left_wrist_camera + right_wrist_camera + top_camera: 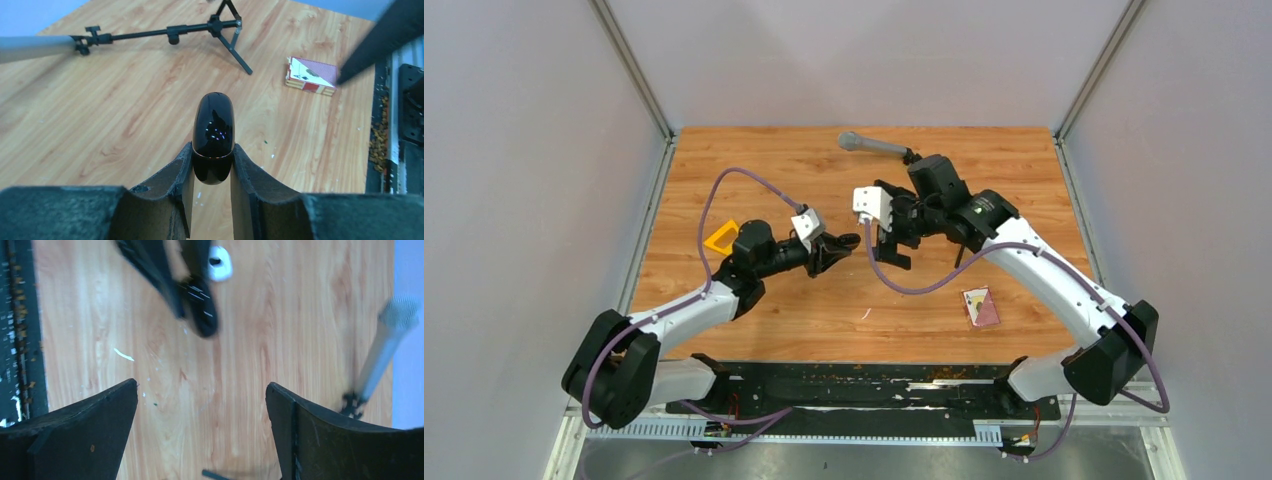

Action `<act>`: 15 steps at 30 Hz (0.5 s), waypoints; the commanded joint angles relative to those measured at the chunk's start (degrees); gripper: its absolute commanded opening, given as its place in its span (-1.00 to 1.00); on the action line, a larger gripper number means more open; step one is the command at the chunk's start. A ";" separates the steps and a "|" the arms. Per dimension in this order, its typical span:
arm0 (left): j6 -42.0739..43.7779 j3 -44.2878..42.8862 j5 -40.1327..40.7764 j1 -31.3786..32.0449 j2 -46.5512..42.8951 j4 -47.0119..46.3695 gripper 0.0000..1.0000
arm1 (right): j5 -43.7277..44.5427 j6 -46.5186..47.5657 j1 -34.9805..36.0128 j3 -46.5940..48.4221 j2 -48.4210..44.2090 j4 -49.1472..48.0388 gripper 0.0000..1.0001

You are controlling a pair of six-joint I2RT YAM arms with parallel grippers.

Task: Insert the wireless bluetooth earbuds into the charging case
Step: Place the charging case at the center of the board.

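Observation:
A glossy black charging case [213, 135], oval with a thin gold seam round it, is pinched between the fingers of my left gripper [212, 157]. The gripper is shut on the case and holds it above the wooden table near the middle [849, 240]. The case's lid looks closed. My right gripper [894, 250] hovers just right of the case, its jaws wide open and with only bare wood between them [201, 390]. The right wrist view shows the case [202, 315] ahead of its fingers. The earbuds are out of view in every frame.
A grey microphone [874, 145] on a small black tripod [170, 34] lies at the table's far side. A red card box [981, 305] sits front right and a yellow triangular piece [721, 238] at the left. A thin white sliver [123, 355] lies on the wood.

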State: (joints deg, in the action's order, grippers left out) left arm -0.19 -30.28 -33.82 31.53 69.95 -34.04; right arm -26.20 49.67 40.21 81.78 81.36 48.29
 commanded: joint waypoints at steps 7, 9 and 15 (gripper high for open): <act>-2.46 -2.38 -8.44 0.03 8.16 5.58 -1.00 | -0.37 -23.04 -14.78 -7.65 -3.49 -11.23 0.99; -2.92 -5.28 -8.51 0.02 11.31 8.88 -0.99 | -2.25 -26.36 -16.97 -9.64 -4.03 -11.58 0.99; -0.50 -14.19 -11.04 0.02 18.93 20.96 -0.93 | -5.79 -28.15 -19.37 -13.03 -5.96 -12.01 0.99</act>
State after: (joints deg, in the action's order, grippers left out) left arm -1.63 -38.20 -41.52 31.53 85.93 -20.43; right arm -28.14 25.58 21.23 69.95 79.05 39.03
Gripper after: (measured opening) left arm 0.349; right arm 0.994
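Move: The black charging case is already pinched in the left hand. Its spot at the board's centre lies about 17 cm below that hand, roughly 3 cm right and 1 cm ahead. The white case lies 8 cm left of the hand and 6 cm ahead; a white scrap lies 7 cm right and 9 cm back. From the empty right hand the black case is about 8 cm left, 2 cm back and 5 cm lower; the card deck is some 24 cm right and 10 cm back. Keeping its pinch on the black charging case, the left hand lowers it about 8 cm towards the middle of the board, its wrist tilting some 20 degrees so that the forward side dips. Meanwhile the right hand, fingers still wide open, clears away from the case, going right and forward, then right and down, and turning clockwise about 30 degrees. ##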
